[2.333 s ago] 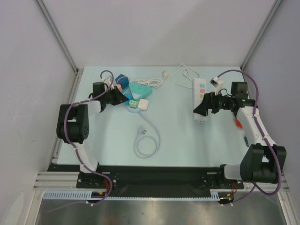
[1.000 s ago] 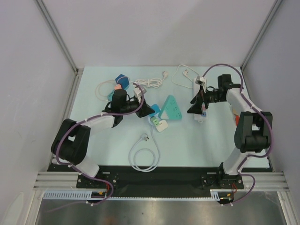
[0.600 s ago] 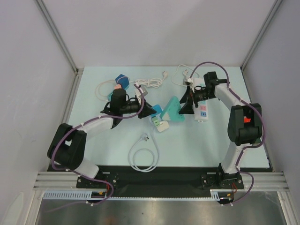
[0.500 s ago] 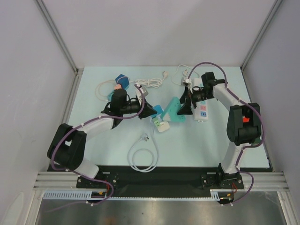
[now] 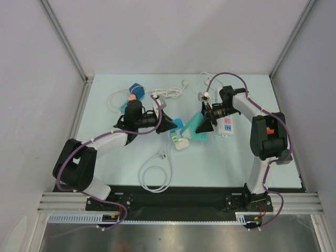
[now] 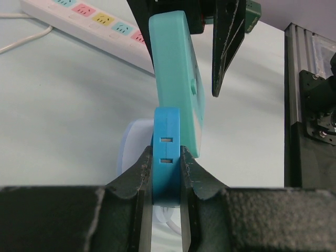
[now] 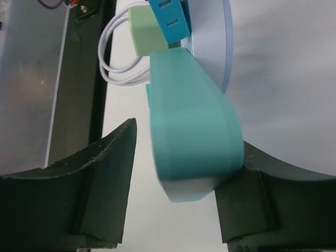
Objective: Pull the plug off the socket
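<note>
The teal socket (image 5: 195, 126) stands on edge, lifted between the two arms. A blue plug (image 6: 167, 152) sits in its face, and my left gripper (image 6: 167, 160) is shut on that plug's two sides. My right gripper (image 7: 188, 139) straddles the socket's rounded end (image 7: 194, 136). Its right finger rests against the teal body, while a gap shows at the left finger (image 7: 113, 157), so its jaws stand open. A pale green plug (image 7: 144, 34) with a white cable sits in the socket beside the blue plug (image 7: 168, 18).
A white power strip (image 5: 224, 118) with coloured outlets lies just right of the right gripper (image 5: 202, 122). A coiled white cable (image 5: 156, 176) trails toward the near edge. A blue cube (image 5: 135, 88) and more white cables lie at the back.
My right arm has swung left from the white power strip to the socket, and its jaws have narrowed around the socket's end. The left gripper has stayed shut on the blue plug.
</note>
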Robot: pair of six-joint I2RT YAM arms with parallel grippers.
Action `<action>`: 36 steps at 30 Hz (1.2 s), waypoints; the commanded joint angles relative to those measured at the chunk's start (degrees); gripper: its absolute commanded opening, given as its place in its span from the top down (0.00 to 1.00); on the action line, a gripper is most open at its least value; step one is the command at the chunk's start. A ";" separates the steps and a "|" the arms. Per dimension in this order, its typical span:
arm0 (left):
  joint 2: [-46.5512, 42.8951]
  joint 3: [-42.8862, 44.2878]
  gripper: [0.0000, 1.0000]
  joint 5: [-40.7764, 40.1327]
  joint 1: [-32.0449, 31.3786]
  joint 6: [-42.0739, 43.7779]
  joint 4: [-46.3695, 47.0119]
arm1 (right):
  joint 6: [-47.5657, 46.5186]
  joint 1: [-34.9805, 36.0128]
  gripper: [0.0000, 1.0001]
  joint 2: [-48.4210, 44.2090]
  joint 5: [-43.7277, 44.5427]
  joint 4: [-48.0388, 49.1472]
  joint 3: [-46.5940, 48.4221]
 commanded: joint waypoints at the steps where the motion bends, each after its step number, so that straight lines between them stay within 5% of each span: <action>1: -3.60 0.90 1.00 3.10 -0.26 -1.14 10.35 | -8.22 1.04 0.41 1.51 -4.61 -10.00 3.42; 10: -3.51 0.19 1.00 1.09 -0.26 -1.93 10.80 | -4.83 1.04 1.00 1.17 -4.79 -10.45 4.22; 12: -3.60 0.19 0.96 0.30 -0.17 -2.19 10.71 | -3.58 1.04 1.00 0.64 -4.09 -9.83 4.48; 15: -3.86 0.02 0.69 -1.90 -0.09 -3.07 10.53 | -0.59 0.95 1.00 0.73 -2.07 -10.44 5.71; 16: -4.12 -0.16 0.51 -2.69 0.09 -3.42 10.80 | -0.33 0.95 1.00 0.64 -1.63 -11.05 6.58; 22: -6.58 -3.49 0.18 -6.91 2.19 -8.52 15.62 | 5.90 0.43 1.00 -1.82 -1.27 -6.51 3.97; 28: -7.73 -8.32 0.01 -8.15 3.60 -12.82 18.96 | 24.43 0.34 1.00 -5.94 1.27 9.28 -1.13; 36: -1.67 -14.75 0.00 -7.89 4.92 -30.39 28.89 | 51.68 -2.73 1.00 -11.40 1.55 30.41 -10.45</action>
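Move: The left hand still pinches the blue plug, whose middle lies about 2 cm to its right; the green plug is some 5 cm back and 2 cm right, the white plug about 8 cm back and 5 cm right. The teal triangular plug stands between the right hand's open fingers, its middle about 2 cm left and 1 cm back; from that hand the power strip lies about 10 cm right, 5 cm ahead and roughly 10 cm lower. The right hand eases back about 1 cm as its fingers shut on the sides of the teal plug, then keeps its pinch almost on the spot, easing forward again while it rolls its top forward and turns clockwise, some 25 degrees in all. Once that grip is made, the left hand opens wide and lets go of the blue plug, rises about 4 cm while drawing off to the left by some 3 cm, then sinks again by as much beside the plug cluster, turning about 15 degrees counter-clockwise. ##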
